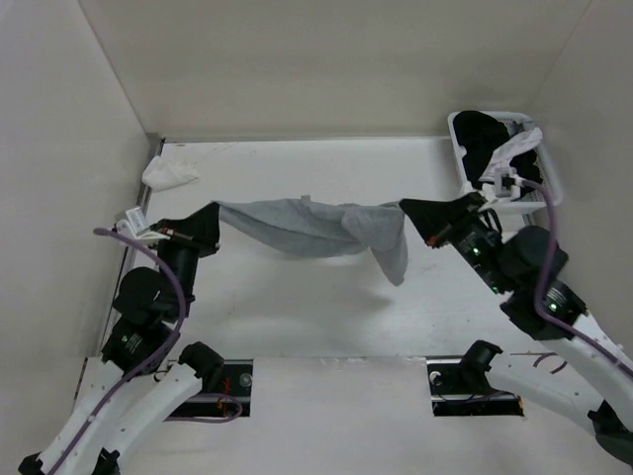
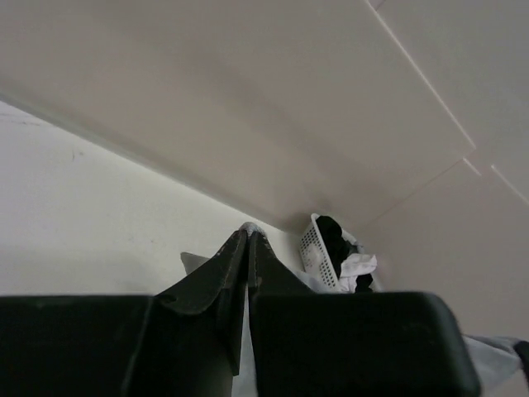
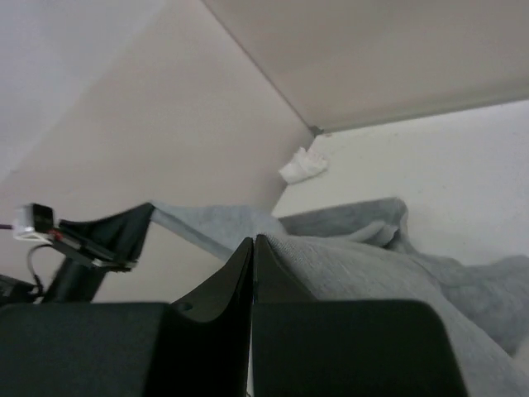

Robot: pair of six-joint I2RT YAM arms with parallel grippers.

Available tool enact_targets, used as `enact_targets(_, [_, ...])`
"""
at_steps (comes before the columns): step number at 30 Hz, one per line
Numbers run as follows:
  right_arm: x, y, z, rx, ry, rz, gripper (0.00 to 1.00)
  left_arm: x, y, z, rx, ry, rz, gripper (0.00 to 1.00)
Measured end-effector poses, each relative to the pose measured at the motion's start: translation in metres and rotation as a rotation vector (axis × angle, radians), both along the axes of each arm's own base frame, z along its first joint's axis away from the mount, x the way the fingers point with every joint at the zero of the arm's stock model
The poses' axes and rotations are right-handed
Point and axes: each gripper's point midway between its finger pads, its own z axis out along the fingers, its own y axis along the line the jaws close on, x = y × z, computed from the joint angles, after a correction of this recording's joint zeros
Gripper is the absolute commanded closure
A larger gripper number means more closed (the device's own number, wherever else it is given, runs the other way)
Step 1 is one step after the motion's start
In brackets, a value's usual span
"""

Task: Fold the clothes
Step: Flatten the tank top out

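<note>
The clothes (image 1: 307, 228), a light grey tank top, hang in the air, stretched between both arms above the table. My left gripper (image 1: 215, 210) is shut on the garment's left end; in the left wrist view its tips (image 2: 250, 235) pinch a bit of grey knit. My right gripper (image 1: 404, 207) is shut on the right end, and a loose flap (image 1: 391, 247) droops below it. In the right wrist view the grey fabric (image 3: 364, 265) runs from the closed tips (image 3: 253, 241) across to the left gripper (image 3: 107, 236).
A white basket (image 1: 550, 168) with black and white garments stands at the back right corner, close behind the right arm. A small white cloth (image 1: 168, 175) lies at the back left corner. White walls enclose the table (image 1: 297, 317) on three sides.
</note>
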Motion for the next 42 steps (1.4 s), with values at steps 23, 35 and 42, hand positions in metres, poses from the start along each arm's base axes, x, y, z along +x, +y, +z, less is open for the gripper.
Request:
enact_targets(23, [0.375,0.083,-0.176,-0.358,0.360,-0.154,0.44,0.012,-0.021,-0.212,0.346,0.506,0.044,1.00])
enact_targets(35, [0.145,0.046,-0.205,-0.409,0.448,-0.081,0.80,0.015,0.004,-0.264,0.277,0.613,0.123,0.97])
enact_targets(42, [0.083,-0.019,-0.342,-0.452,0.747,-0.212,0.46,0.008,0.010,-0.273,0.187,0.606,0.107,0.96])
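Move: Stretched between both pairs of shut fingers, the tank top has its middle some 15 cm right of the left hand and 15 cm left of the right, sagging roughly 8 cm. The bare table patch it goes to lies about 20 cm ahead of both hands, 14 cm right of and 37 cm below the left, 15 cm left of and 40 cm below the right. The basket is 30 cm ahead and 27 cm right of the right hand, 34 cm below. Drawing back and up about 5 cm, the right hand then flings its end of the tank top some 40 cm forward and down, opens to let go, pulls back, half closes and reopens while sinking over the near right corner, fingers tipping steeply down. The left eases back slightly and sinks about 27 cm, tipping down some 35 degrees, still pinching its end. ##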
